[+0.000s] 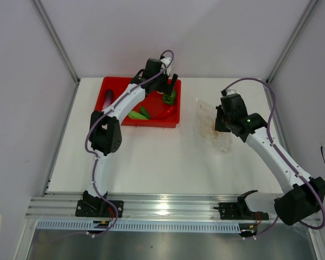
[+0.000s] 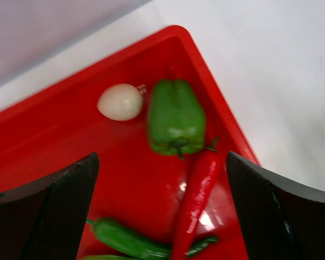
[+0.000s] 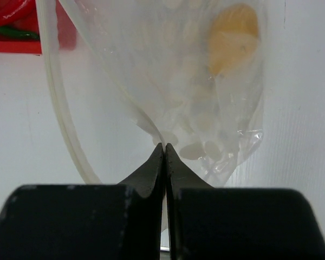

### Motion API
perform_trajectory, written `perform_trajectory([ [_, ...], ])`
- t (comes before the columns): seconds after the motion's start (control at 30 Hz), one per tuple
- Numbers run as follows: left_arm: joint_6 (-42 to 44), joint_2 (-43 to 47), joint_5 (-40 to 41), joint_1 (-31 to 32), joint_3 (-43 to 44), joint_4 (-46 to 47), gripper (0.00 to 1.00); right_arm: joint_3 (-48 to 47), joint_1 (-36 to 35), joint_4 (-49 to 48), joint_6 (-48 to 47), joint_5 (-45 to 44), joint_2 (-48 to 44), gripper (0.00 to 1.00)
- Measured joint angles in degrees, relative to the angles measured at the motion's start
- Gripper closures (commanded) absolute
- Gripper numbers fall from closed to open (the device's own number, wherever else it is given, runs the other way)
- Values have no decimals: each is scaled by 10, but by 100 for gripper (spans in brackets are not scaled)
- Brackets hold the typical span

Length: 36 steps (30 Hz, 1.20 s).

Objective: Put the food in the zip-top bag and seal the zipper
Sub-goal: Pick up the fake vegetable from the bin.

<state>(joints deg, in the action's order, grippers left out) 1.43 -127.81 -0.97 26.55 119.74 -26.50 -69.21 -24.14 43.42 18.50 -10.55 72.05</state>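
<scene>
The food lies in a red tray (image 1: 111,86): a white ball (image 2: 119,101), a green bell pepper (image 2: 176,116), a red chili (image 2: 197,195), green vegetables (image 2: 124,238) and a purple eggplant (image 1: 108,98). My left gripper (image 2: 161,162) hangs open over the tray's right end, the chili lying below the gap between its fingers. The clear zip-top bag (image 1: 208,122) hangs right of the tray with a yellow lemon (image 3: 233,38) inside. My right gripper (image 3: 165,146) is shut on the bag's film and holds its mouth up. The zipper (image 3: 59,119) curves down the left as a pale strip.
The tray's right rim (image 2: 222,108) borders bare white table. Grey walls close in the table on three sides. The left arm (image 1: 105,135) reaches over the tray's near side, and the right arm (image 1: 276,157) crosses the table's right part.
</scene>
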Motion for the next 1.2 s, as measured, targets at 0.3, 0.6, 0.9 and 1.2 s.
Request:
perform_trajectory([
  [0.3,96,-44,-32,-19,34,17,0,4,10,-25,-6,20,25,100],
  [0.6,57,-96,-100,-19,76,0,0,18,10,-42,-6,25,26,100],
  [0.9,-18,-108,-109,-19,101,-11,1,35,10,-54,-6,25,19,100],
  [1.2,-167,-109,-138,-31,83,11,0,56,10,-69,-6,31,14,100],
])
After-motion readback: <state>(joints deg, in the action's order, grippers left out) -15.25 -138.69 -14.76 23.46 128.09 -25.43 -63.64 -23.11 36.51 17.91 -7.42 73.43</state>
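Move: The green bell pepper in the bin's far right corner lies about 8 cm ahead of the left hand, 3 cm to its right and 10 cm below. The white egg is some 4 cm farther out than the pepper and 4 cm to its left; the red chili is roughly 8 cm nearer than the pepper, about 1 cm to its left. From the right hand, the pepper is some 30 cm ahead, 17 cm left and 14 cm below. Touching nothing yet, the open left gripper closes in on the green pepper: a short reach forward of about 2.5 cm, then down and to the right, sinking about 4.5 cm overall while the wrist rolls its left side down and tips downward, some 20 degrees in all. The right hand keeps the bag's edge pinched in shut fingers and sinks about 3 cm. ##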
